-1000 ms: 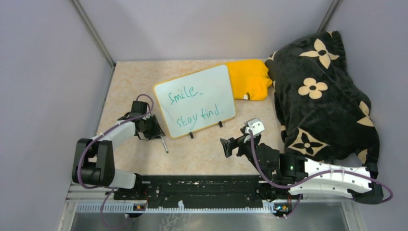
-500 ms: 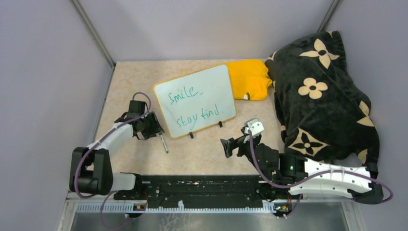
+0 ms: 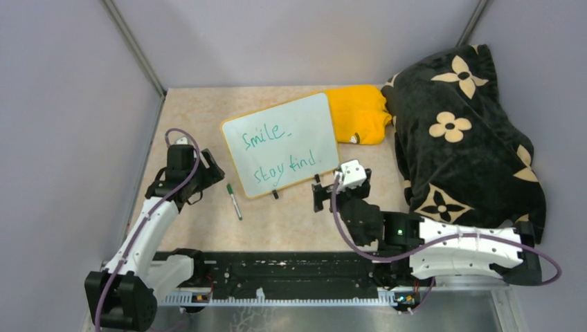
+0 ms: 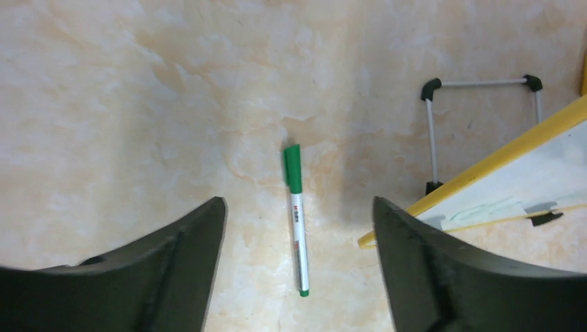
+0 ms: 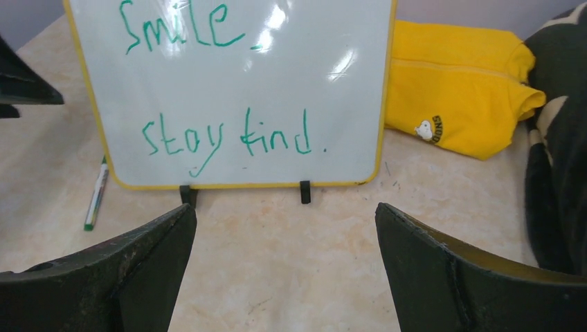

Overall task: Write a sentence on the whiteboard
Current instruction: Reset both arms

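The whiteboard (image 3: pixel 308 117) stands tilted on black clip feet at mid table. The sentence (image 3: pixel 284 168) is in green: "Smile" above "stay find", clear in the right wrist view (image 5: pixel 228 142). A green-capped marker (image 3: pixel 234 201) lies loose on the table by the board's left corner, also seen in the left wrist view (image 4: pixel 295 221). My left gripper (image 3: pixel 204 181) hovers above it, open and empty, jaws wide apart (image 4: pixel 299 202). My right gripper (image 3: pixel 320 197) faces the board's lower edge, open with nothing between its fingers (image 5: pixel 285 207).
A folded yellow cloth (image 3: pixel 360 111) lies behind the board's right end. A big black blanket with cream flowers (image 3: pixel 464 131) fills the right side. The board's wire stand (image 4: pixel 484 83) shows behind it. Purple walls enclose the table.
My left gripper opened, let go of the marker and lifted back to the left; the marker stays on the table. My right gripper moved forward toward the board's lower edge.
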Available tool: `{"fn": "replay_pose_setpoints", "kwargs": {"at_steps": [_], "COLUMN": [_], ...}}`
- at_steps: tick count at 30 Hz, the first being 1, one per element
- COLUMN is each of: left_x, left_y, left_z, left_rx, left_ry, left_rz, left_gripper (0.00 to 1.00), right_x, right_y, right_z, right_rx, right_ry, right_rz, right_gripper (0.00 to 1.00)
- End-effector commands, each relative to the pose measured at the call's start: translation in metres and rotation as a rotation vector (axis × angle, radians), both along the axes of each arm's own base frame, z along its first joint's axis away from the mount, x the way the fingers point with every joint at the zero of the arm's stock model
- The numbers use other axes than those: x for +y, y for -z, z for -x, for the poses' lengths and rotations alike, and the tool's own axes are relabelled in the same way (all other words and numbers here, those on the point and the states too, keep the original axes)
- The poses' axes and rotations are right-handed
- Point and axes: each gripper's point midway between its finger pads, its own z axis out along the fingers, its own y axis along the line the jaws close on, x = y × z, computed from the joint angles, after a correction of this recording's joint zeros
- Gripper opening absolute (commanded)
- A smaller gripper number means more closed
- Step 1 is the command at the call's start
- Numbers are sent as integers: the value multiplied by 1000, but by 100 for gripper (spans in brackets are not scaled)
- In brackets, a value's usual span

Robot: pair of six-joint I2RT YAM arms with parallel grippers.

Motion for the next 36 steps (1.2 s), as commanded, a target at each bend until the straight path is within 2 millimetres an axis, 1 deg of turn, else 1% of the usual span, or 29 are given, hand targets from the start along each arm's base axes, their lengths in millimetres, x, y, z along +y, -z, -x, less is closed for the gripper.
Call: {"fn": "replay_pose_setpoints", "kwargs": {"at_steps": [1,2,3,6,7,8,9,12,14,16,18,19,21,24,27,30,31,33,35,36], "left_x": [24,26,28,30,29,27,24,17,18,22,26,26,22,22,19,24,21,13,1,-6], "left_y": [-17,-17,-17,-16,-18,-20,-25,-40,-45,-45,-51,-56,-68,-80,-96,-121,-128,-138,-147,-158], "left_z": [0,0,1,3,3,3,1,0,2,3,3,3,3,2,-2,-10,-14,-23,-35,-43], "left_rx": [-28,-22,-12,9,4,-7,-25,-95,-136,-165,-199,-211,-244,-293,-365,-447,-458,-453,-436,-445], "left_ry": [-150,-168,-189,-264,-288,-300,-272,-188,-163,-166,-193,-188,-115,-97,-35,-28,-19,14,58,75], "left_rz": [-57,-62,-64,-42,-25,-9,-7,-42,-62,-80,-80,-76,-103,-111,-144,-237,-250,-245,-221,-203], "left_gripper": [90,96,98,99,99,99,99,99,99,99,99,99,99,99,99,99,99,99,99,99], "right_x": [2,6,10,16,21,23,21,6,0,-8,-21,-29,-43,-61,-75,-84,-91,-102,-106,-105], "right_y": [-26,-26,-25,-13,-6,-3,1,-2,-7,-9,-8,-9,-16,-27,-41,-52,-53,-59,-66,-70], "right_z": [-20,-23,-26,-45,-50,-59,-67,-92,-106,-118,-127,-130,-131,-131,-129,-128,-128,-129,-132,-134], "right_rx": [-50,-49,-39,56,118,167,206,268,315,359,373,368,332,265,219,184,177,156,140,135], "right_ry": [213,233,248,288,265,257,254,299,284,268,296,317,354,411,450,473,506,567,591,588], "right_rz": [-24,-18,-21,-46,-59,-75,-74,-106,-187,-290,-376,-401,-419,-399,-384,-357,-337,-307,-295,-293], "right_gripper": [99,99,99,99,99,99,99,99,99,99,99,99,99,99,99,98,98,98,98,98]}}
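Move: From the left hand the green-capped marker lies about 5 cm back, 5 cm to its right and 11 cm below; the whiteboard's middle is roughly 13 cm ahead, 21 cm to the right and 5 cm below. From the right hand the whiteboard's middle is about 21 cm ahead, 18 cm to the left and 17 cm below. The yellow cloth lies some 37 cm ahead, 8 cm to the right and 23 cm below this hand. Raise the left gripper about 11 cm, away from the marker, spreading its fingers to fully open early on and tipping them up some 20 degrees. Meanwhile swing the empty, open right gripper forward and then to the right, past the whiteboard's near right corner towards the yellow cloth, turning it clockwise and rolling its left side up, and lift it slightly at the end. ##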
